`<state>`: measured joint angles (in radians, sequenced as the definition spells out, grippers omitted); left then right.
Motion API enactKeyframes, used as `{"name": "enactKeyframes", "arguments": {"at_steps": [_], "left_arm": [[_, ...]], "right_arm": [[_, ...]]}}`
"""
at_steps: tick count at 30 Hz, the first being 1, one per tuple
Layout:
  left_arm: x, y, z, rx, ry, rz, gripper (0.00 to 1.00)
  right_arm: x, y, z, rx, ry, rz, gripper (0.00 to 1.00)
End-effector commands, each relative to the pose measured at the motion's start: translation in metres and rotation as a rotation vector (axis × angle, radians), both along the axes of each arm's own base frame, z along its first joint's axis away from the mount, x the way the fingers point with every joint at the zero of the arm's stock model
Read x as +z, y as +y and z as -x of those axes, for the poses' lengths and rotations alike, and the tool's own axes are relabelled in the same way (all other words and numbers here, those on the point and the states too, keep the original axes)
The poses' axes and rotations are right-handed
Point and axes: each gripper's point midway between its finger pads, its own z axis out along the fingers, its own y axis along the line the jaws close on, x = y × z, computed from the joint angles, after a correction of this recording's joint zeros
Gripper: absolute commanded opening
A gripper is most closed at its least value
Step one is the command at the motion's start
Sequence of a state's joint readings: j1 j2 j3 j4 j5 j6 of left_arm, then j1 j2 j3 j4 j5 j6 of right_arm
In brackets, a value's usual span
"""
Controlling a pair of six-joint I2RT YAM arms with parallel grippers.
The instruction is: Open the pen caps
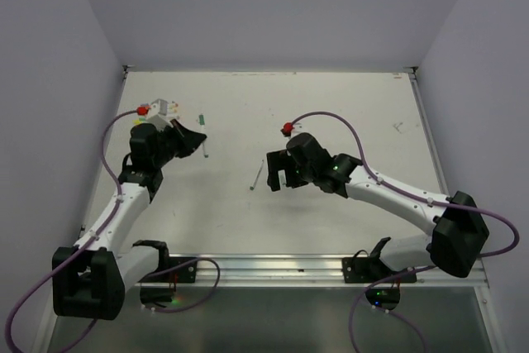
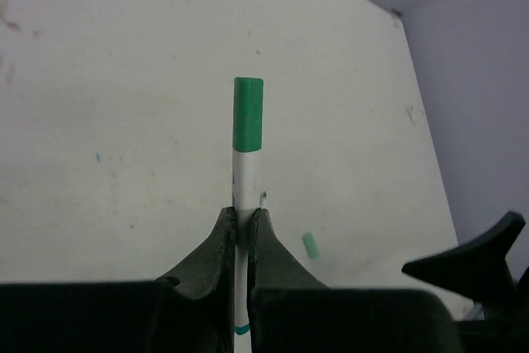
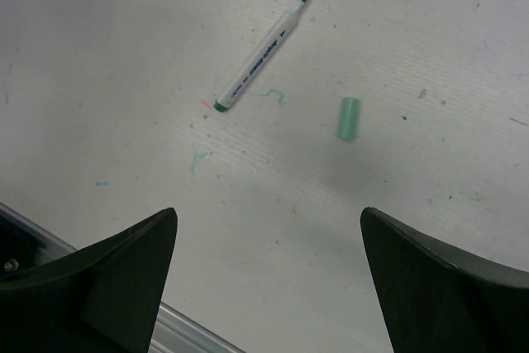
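Note:
My left gripper (image 2: 244, 214) (image 1: 198, 139) is shut on a thin white pen (image 2: 245, 175) (image 1: 205, 151). A green cap (image 2: 248, 113) (image 1: 202, 119) still sits on that pen's far end. My right gripper (image 3: 266, 214) (image 1: 275, 173) hangs open over bare table with nothing between its fingers. Ahead of it lies an uncapped white pen (image 3: 256, 59) (image 1: 258, 175) with a green tip. A loose green cap (image 3: 348, 118) (image 2: 310, 244) rests beside that pen. More pens with coloured caps (image 1: 165, 107) are heaped at the back left.
A metal rail (image 1: 273, 266) (image 3: 182, 328) runs along the table's near edge. Grey walls close the table in at the left, the back and the right. One dark finger of the right gripper (image 2: 467, 266) reaches into the left wrist view. Green ink marks (image 3: 269, 94) stain the tabletop.

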<state>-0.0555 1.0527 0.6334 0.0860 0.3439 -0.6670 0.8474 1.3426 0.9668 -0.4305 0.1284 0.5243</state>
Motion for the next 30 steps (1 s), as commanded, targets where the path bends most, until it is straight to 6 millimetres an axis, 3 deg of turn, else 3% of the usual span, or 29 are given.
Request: {"name": "enactKeyframes", "arguments": {"at_steps": [1, 4, 8, 13, 30], "left_arm": [[0.005, -0.073, 0.044, -0.393, -0.114, 0.08, 0.0], [-0.007, -0.105, 0.069, -0.513, -0.13, 0.042, 0.0], [-0.023, -0.121, 0.092, -0.575, -0.129, 0.07, 0.0], [-0.032, -0.134, 0.105, -0.614, -0.105, 0.102, 0.0], [-0.027, -0.143, 0.109, -0.608, -0.106, 0.131, 0.0]], "right_arm": [[0.045, 0.032, -0.006, 0.042, -0.038, -0.187, 0.96], [0.058, 0.035, -0.015, 0.02, -0.05, -0.251, 0.95], [0.062, 0.043, -0.025, 0.022, -0.028, -0.332, 0.88], [0.058, 0.059, -0.031, 0.033, -0.008, -0.379, 0.76], [0.05, 0.085, -0.04, 0.021, 0.016, -0.524, 0.65]]}}
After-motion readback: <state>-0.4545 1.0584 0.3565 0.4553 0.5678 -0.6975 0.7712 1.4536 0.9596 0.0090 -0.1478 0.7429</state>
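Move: The left hand holds a capped pen nearly upright, its green cap about 5 cm above the fingers and 1 cm ahead of them. The right gripper waits about 14 cm back, 23 cm right and 6 cm lower. From the right hand, that cap is about 14 cm ahead, 23 cm left and 10 cm up; the uncapped pen lies some 6 cm ahead, 6 cm left and 12 cm below, the loose cap 5 cm ahead, 2 cm right and equally low. Keeping its pinch on the pen, the left hand sweeps about 14 cm right and 11 cm back towards the right gripper, sinking some 4 cm and swinging clockwise about 35 degrees, fast at first, then easing almost to a stop. The right hand comes to meet it, some 7 cm left, 4 cm up and 4 cm forward, rolling its left side up nearly 30 degrees while its wide-open fingers narrow to about two-thirds around the green cap without gripping it. ##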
